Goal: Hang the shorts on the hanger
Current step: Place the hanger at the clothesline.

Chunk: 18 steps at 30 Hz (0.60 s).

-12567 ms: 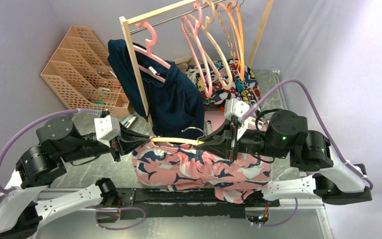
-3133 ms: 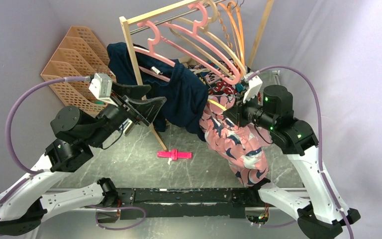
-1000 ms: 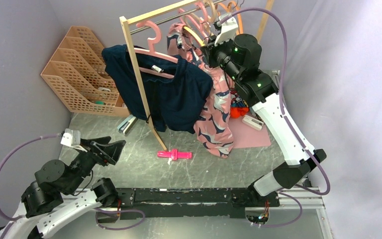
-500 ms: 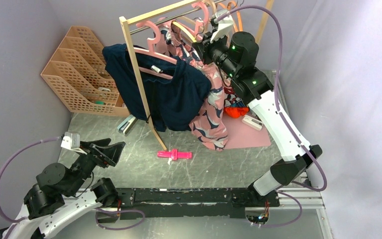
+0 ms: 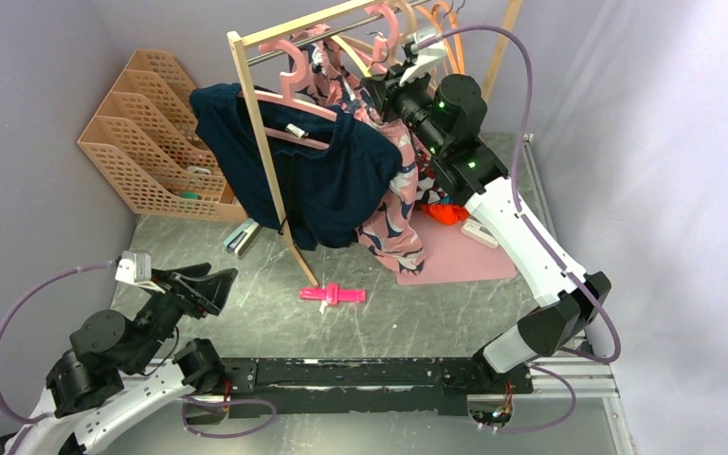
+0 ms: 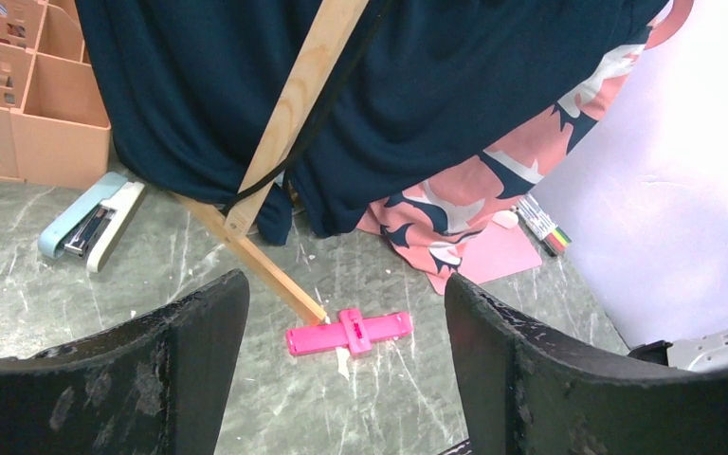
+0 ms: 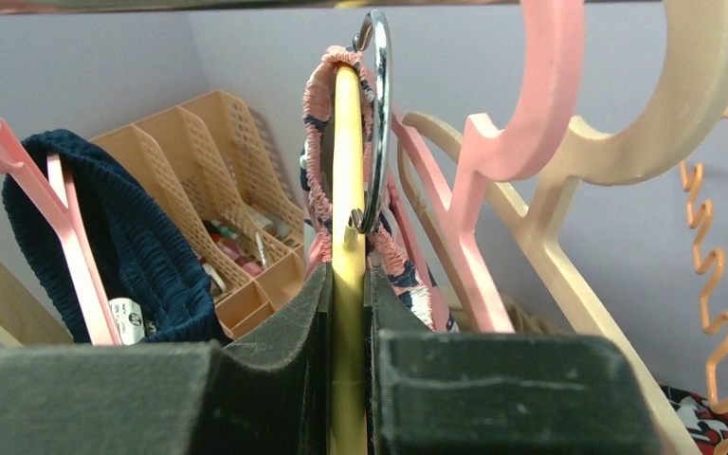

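Observation:
The shorts [image 5: 403, 204], salmon-pink with navy and white blotches, hang from the hanger [image 7: 346, 190], a thin pale yellow one with a silver wire hook [image 7: 379, 123]. Their gathered waistband [image 7: 318, 114] wraps over its top. My right gripper [image 5: 391, 90] is up at the clothes rail, shut on the hanger's yellow stem [image 7: 349, 275]. The hook sits close under the rail, and I cannot tell whether it rests on it. The shorts' lower hem [image 6: 474, 204] shows behind the navy garment. My left gripper [image 5: 210, 284] hovers low near the table's front left, open and holding nothing [image 6: 346, 284].
A wooden rack [image 5: 261, 142] carries a navy garment [image 5: 322, 180] and several pink, beige and orange hangers [image 7: 531, 123]. An orange file organiser [image 5: 152, 133] stands back left. On the table lie a pink clip [image 5: 332, 294], a stapler [image 5: 240, 239] and a pink mat [image 5: 464, 256].
My right gripper has carried the hanger and shorts over to the rail, and the shorts have swung in behind the navy garment. The left arm has moved down and away, and its gripper has opened.

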### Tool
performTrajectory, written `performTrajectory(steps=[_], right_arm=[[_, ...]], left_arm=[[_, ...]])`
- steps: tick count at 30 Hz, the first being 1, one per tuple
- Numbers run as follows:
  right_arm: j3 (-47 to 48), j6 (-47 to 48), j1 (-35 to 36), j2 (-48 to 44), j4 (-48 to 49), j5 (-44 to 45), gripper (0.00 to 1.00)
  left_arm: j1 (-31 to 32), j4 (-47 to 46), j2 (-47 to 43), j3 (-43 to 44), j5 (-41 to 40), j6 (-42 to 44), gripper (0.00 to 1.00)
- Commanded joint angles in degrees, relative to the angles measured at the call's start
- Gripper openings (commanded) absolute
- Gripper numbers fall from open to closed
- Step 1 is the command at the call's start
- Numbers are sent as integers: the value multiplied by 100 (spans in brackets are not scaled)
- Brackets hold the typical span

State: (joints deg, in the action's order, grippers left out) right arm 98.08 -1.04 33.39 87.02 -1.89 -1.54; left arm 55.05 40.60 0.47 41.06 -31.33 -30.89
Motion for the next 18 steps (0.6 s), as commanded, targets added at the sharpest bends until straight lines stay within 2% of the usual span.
performTrajectory(steps=[1, 5, 9, 15, 18], right_arm=[[21, 12, 1, -221, 1171, 68, 0], [-4, 184, 2, -320, 1023, -192, 0], [70, 303, 1, -449, 350, -1030, 0], [-25, -414, 1, -732, 63, -2630, 0], [-187, -620, 1, -953, 58, -2850, 0]], left_arm=[[-29, -6, 34, -48, -76, -17, 79], [-36, 0, 34, -46, -77, -12, 79], [-38, 3, -41, -59, -92, -14, 79], [-37, 5, -70, -51, -100, -15, 79], [-37, 11, -73, -46, -118, -35, 79]])
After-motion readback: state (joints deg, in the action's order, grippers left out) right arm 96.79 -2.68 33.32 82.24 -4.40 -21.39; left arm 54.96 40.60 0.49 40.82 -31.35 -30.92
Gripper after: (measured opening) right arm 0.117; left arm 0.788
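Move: The right hand grips the yellow hanger with the pink shorts on it. The free stretch of the clothesline rod lies about 4 cm ahead, 10 cm to its left and 12 cm above. The navy shorts' pink hanger is some 17 cm to the left and 4 cm nearer; an empty pink hanger hangs about 8 cm straight ahead, slightly higher. From the idle left hand, the rod's free stretch is roughly 32 cm ahead, 23 cm right and 30 cm up. Keeping the yellow hanger pinched, the right hand first lifts a bare 1.5 cm, then draws back from the rod at growing speed, about 7 cm in all, drifting some 3 cm left towards the navy shorts' side. As it backs off, the wrist swings about 20 degrees counter-clockwise, so that the fingers and the metal hook come to point more to the left, towards the open stretch between the navy shorts' hanger and the empty pink ones. ##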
